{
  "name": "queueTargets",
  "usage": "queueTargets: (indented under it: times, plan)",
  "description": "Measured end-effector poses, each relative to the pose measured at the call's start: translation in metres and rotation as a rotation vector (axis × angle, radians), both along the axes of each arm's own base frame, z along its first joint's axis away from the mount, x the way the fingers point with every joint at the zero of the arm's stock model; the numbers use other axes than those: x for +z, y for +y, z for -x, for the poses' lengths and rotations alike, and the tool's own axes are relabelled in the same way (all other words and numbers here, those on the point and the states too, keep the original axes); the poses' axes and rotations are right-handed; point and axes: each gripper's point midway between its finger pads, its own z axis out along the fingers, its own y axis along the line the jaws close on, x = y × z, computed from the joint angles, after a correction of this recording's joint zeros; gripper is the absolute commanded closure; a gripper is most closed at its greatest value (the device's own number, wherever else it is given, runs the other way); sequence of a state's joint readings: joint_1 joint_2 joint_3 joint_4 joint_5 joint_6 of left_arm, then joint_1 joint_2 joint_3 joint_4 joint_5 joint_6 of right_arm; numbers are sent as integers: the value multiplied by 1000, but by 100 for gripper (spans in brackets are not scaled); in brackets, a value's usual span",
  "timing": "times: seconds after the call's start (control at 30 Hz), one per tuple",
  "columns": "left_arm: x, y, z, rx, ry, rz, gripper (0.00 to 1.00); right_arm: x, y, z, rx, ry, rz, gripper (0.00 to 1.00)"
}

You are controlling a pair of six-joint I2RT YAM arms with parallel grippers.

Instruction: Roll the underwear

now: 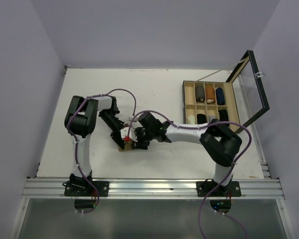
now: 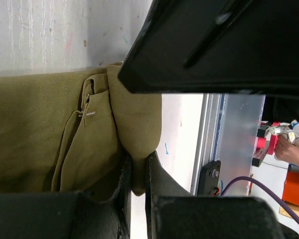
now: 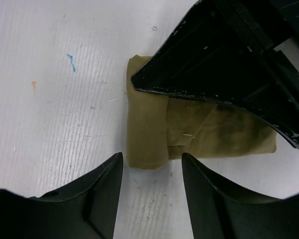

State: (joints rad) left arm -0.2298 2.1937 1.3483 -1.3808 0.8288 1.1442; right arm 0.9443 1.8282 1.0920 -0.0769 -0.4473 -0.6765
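Note:
The olive-tan underwear (image 3: 147, 134) lies folded into a thick band on the white table; from above only a small patch (image 1: 124, 146) shows between the two arms. My left gripper (image 2: 137, 174) is shut on a fold at the cloth's edge, which bulges out between the jaws. In the right wrist view its black fingers (image 3: 224, 64) cover the upper right of the cloth. My right gripper (image 3: 150, 162) is open just short of the near end of the band, one finger to each side, touching nothing. From above, the right gripper (image 1: 138, 141) faces the left gripper (image 1: 122, 138) closely.
A wooden compartment box (image 1: 187, 102) holding several rolled items stands at the back right, its framed glass lid (image 1: 250, 89) propped open. An aluminium rail (image 1: 149, 188) runs along the table's near edge.

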Motion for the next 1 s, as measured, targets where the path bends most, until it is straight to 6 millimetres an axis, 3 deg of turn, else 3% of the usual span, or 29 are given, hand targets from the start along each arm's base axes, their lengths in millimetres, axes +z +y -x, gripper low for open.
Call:
queueTargets:
  times: [0.23, 0.37, 0.47, 0.63, 0.7, 0.8, 0.9, 0.97, 1.0]
  plan:
    - [0, 0, 0, 0, 0, 0, 89, -14, 5, 6, 62, 10, 2, 60]
    - [0, 1, 0, -4, 1, -6, 82, -19, 9, 6, 85, 1, 2, 86]
    - [-1, 4, 1, -2, 3, -25, 75, -18, 12, 5, 102, 12, -3, 100]
    - [2, 10, -1, 15, -42, -46, 62, -17, 18, 9, 97, 112, 14, 100]
    - [6, 15, -12, 44, -113, -40, 59, -17, 21, 9, 74, 190, 22, 100]
    - [18, 30, -53, 130, -334, -19, 57, -17, 22, 7, 19, 320, 29, 100]
    - [51, 63, -101, 279, -609, -11, 57, -19, 18, 10, -44, 499, 39, 100]
    - [78, 88, -114, 358, -780, -27, 55, -19, 17, 10, -82, 621, 35, 100]
    - [90, 97, -111, 374, -852, -38, 54, -20, 16, 8, -101, 680, 32, 100]
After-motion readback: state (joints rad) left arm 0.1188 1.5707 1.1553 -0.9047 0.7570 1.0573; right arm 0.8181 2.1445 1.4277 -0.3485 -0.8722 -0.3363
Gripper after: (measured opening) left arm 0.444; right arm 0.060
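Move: The underwear's rolled edge, which the right hand is about to take, runs left-right, its middle about 5 cm left, 1 cm back and 3 cm below that hand. The left hand already pinches the edge's left end, with the edge's middle some 4 cm to its right at its own height and level with it. From the right hand, the folded body lies roughly 5 cm ahead, 5 cm left and 3 cm below. The underwear's rolled edge changes hands: the right hand sinks about 2 cm, eases left and shuts on its right end, then tips some 40 degrees, swinging its fingers back towards the base. The left hand stays put until the right is nearly shut, then opens, lets go of the left end and leaves quickly forward, left and up, about 10 cm each way, its fingers swinging to point more steeply down. ##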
